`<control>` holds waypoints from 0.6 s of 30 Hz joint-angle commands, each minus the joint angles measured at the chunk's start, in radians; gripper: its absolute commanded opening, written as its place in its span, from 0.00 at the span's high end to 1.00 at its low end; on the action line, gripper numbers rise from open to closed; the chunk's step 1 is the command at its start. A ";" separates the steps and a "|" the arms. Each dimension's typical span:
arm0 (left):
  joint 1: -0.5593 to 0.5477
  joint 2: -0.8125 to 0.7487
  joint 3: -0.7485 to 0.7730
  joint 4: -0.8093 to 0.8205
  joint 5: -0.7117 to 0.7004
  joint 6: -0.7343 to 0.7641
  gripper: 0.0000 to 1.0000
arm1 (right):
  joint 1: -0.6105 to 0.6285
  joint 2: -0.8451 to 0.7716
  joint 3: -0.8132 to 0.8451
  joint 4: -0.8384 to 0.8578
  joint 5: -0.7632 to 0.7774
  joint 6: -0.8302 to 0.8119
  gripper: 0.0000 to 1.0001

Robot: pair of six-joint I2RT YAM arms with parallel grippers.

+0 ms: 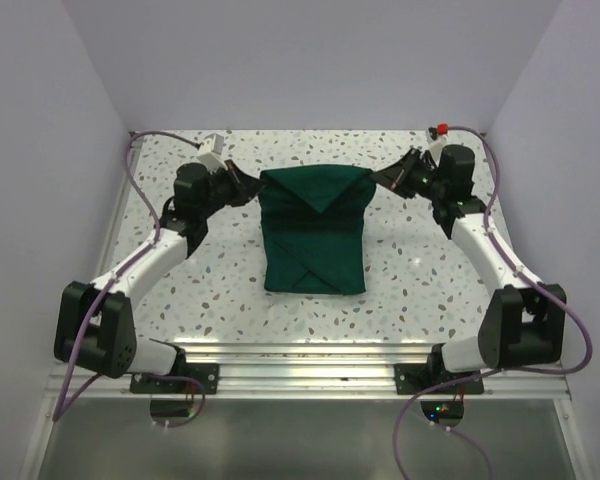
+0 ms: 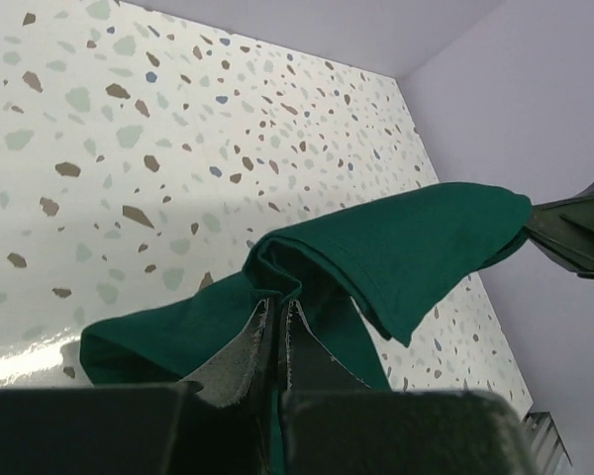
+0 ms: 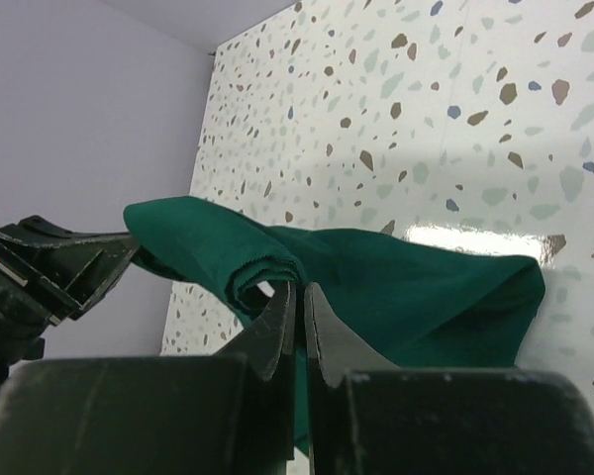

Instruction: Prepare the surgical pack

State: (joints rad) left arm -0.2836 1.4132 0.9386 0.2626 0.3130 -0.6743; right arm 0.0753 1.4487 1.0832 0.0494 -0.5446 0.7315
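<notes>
The surgical pack (image 1: 315, 240) is a dark green fabric bundle in the middle of the speckled table, with folded flaps crossing over its top. Its far edge is lifted and stretched between the two grippers. My left gripper (image 1: 248, 186) is shut on the far left corner of the pack. In the left wrist view the left gripper (image 2: 277, 309) pinches a fold of the pack (image 2: 416, 247). My right gripper (image 1: 383, 180) is shut on the far right corner. The right wrist view shows the right gripper (image 3: 299, 292) closed on a rolled edge of the pack (image 3: 426, 287).
Lilac walls close in the table (image 1: 420, 280) on the left, back and right. A small red part (image 1: 442, 129) sits on the wrist of my right arm. An aluminium rail (image 1: 310, 355) runs along the near edge between the arm bases.
</notes>
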 commanded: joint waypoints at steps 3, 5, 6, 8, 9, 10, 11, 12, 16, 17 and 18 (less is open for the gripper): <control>-0.009 -0.129 -0.098 -0.094 -0.026 0.065 1.00 | 0.017 -0.166 -0.058 -0.109 0.043 -0.063 1.00; -0.012 -0.171 -0.109 -0.120 -0.014 0.080 1.00 | 0.018 -0.200 -0.066 -0.163 0.051 -0.078 1.00; -0.019 -0.187 -0.122 -0.140 -0.005 0.088 1.00 | 0.023 -0.224 -0.065 -0.184 0.052 -0.086 1.00; -0.025 -0.233 -0.126 -0.184 -0.009 0.117 1.00 | 0.024 -0.241 -0.063 -0.244 0.055 -0.109 1.00; -0.029 -0.252 -0.127 -0.227 -0.018 0.127 1.00 | 0.029 -0.264 -0.068 -0.259 0.052 -0.113 1.00; -0.031 -0.281 -0.129 -0.247 -0.018 0.134 1.00 | 0.032 -0.275 -0.074 -0.287 0.054 -0.119 1.00; -0.031 -0.296 -0.130 -0.261 -0.020 0.145 1.00 | 0.034 -0.286 -0.089 -0.301 0.055 -0.130 1.00; -0.032 -0.310 -0.133 -0.317 -0.015 0.148 1.00 | 0.035 -0.298 -0.100 -0.312 0.052 -0.135 1.00; -0.037 -0.365 -0.161 -0.408 -0.005 0.159 1.00 | 0.047 -0.349 -0.179 -0.372 0.038 -0.146 1.00; -0.037 -0.369 -0.170 -0.424 0.003 0.156 1.00 | 0.050 -0.353 -0.193 -0.382 0.034 -0.145 1.00; -0.038 -0.369 -0.196 -0.437 0.023 0.153 1.00 | 0.053 -0.358 -0.207 -0.393 0.034 -0.147 1.00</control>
State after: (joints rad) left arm -0.3168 1.0634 0.7868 -0.0719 0.3061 -0.5541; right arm 0.1200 1.1175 0.9150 -0.2714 -0.5114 0.6090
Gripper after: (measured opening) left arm 0.024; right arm 0.028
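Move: Both hands already hold the drape's far edge stretched between them. From the left hand, the pack's near edge lies about 17 cm back, 12 cm right and 20 cm below; from the right hand, some 18 cm back, 13 cm left and 21 cm below. The crossed flaps lie about 5 cm farther out than that edge, level with its middle sideways. Fingers still shut on the drape, both hands draw back some 10 cm over the pack, towards its near edge. ##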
